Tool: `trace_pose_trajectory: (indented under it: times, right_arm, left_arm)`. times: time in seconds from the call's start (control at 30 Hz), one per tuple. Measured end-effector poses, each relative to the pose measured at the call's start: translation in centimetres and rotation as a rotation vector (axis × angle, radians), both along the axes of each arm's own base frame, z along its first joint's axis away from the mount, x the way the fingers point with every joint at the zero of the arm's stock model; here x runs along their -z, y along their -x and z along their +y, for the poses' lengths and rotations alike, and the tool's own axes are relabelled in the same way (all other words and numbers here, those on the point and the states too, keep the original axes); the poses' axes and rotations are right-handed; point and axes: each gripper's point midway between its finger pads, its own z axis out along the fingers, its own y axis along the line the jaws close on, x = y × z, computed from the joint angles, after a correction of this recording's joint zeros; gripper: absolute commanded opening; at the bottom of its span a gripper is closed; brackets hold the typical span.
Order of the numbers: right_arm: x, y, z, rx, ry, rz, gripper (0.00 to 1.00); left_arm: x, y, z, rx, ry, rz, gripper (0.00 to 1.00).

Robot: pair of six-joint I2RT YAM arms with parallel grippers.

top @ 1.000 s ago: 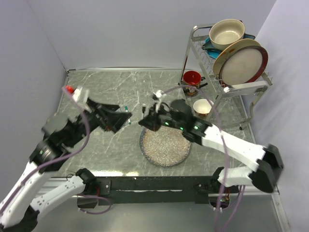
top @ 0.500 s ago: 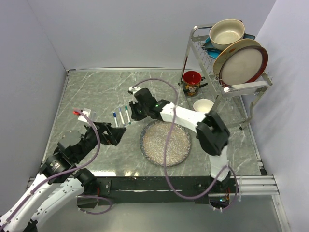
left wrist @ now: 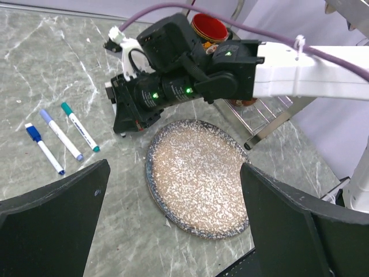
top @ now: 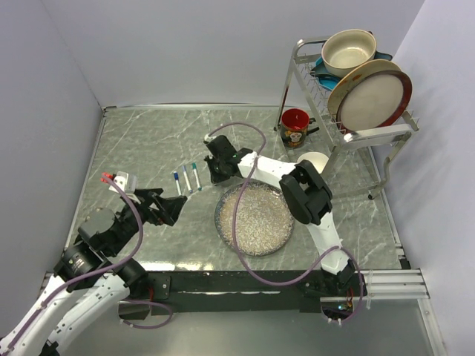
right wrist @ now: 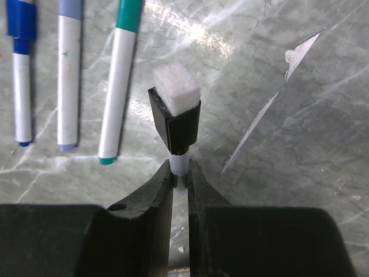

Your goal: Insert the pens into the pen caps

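Observation:
My right gripper [right wrist: 180, 168] is shut on the white barrel of a pen [right wrist: 180, 163]. That pen carries a black pen cap [right wrist: 176, 124] topped with a white felt block. Three more pens lie side by side on the marble to its left: a blue-capped one [right wrist: 22, 69], a lilac-capped one [right wrist: 68, 69] and a teal-capped one [right wrist: 118, 81]. In the top view the right gripper [top: 216, 175] stands just right of those pens [top: 186, 179]. My left gripper [top: 173, 205] hangs wide open and empty near the table's front left, with the speckled plate [left wrist: 196, 179] showing between its fingers [left wrist: 52, 225].
The speckled plate [top: 256, 219] lies at the centre front. A red mug [top: 295, 121] and a white cup [top: 315, 159] stand at the back right, beside a dish rack [top: 349, 96] holding plates and a pot. The right arm arches over the plate's far edge.
The left gripper has pulled back toward the near left, away from the pens. The right arm has folded in, and its gripper now sits beside the three lying pens.

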Motion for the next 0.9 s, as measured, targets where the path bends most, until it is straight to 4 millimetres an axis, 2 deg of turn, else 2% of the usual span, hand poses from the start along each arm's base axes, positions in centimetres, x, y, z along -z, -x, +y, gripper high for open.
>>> trace_pose_trajectory:
  times: [0.07, 0.23, 0.5, 0.7, 0.73, 0.77, 0.83, 0.87, 0.9]
  right_arm:
    - [0.6, 0.0, 0.0, 0.005, 0.007, 0.008, 0.17]
    - [0.7, -0.7, 0.5, 0.018, -0.006, 0.006, 0.32]
    - [0.6, -0.9, 0.7, 0.032, -0.011, 0.013, 0.37]
    - [0.1, -0.7, 0.5, 0.034, -0.006, 0.015, 0.47]
    - [-0.3, -0.5, 0.3, 0.034, -0.007, 0.015, 0.49]
    - [-1.0, -0.1, 0.0, 0.034, -0.015, 0.012, 0.55]
    - [-3.0, 1.1, -0.8, 0.032, -0.027, 0.002, 0.63]
    - [-4.6, 1.9, -1.4, 0.028, -0.036, -0.017, 0.71]
    - [-6.3, 2.8, -2.1, 0.025, -0.044, -0.043, 0.75]
  left_arm:
    - [-0.1, 0.1, 0.1, -0.003, 0.002, -0.007, 0.99]
    - [-0.3, 0.1, 0.3, -0.007, 0.003, -0.015, 0.99]
    - [-0.3, 0.1, 0.4, -0.013, 0.003, -0.015, 1.00]
    - [-0.3, 0.1, 0.4, -0.013, 0.002, -0.015, 0.99]
    - [-0.3, 0.1, 0.4, -0.013, 0.003, -0.015, 0.99]
    - [-0.3, 0.1, 0.4, -0.013, 0.002, -0.015, 0.99]
    - [-0.3, 0.1, 0.4, -0.013, 0.002, -0.015, 0.99]
    - [-0.3, 0.0, 0.4, -0.013, 0.002, -0.015, 0.99]
    - [-0.2, 0.0, 0.4, -0.013, 0.002, -0.014, 0.99]
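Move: The right hand still holds the black-capped pen slanted, cap up, just above the table. The laying spot is the bare table about 3 cm ahead of that hand, 1 cm left and 3 cm below. The green pen lies some 2 cm ahead and 6 cm left, the purple pen 1 cm ahead and 9 cm left, the round mat about 14 cm back and 14 cm right. From the left hand the laying spot is roughly 23 cm ahead, 9 cm right and 28 cm below. Ease the right hand about 1 cm forward and down to the table beside the green pen, and open its fingers to let go of the black-capped pen. Pause low while they spread, then lift away about 7 cm, drawing back and right some 3 cm each way towards the round mat, still opening, with the wrist's tilt all but unchanged. ##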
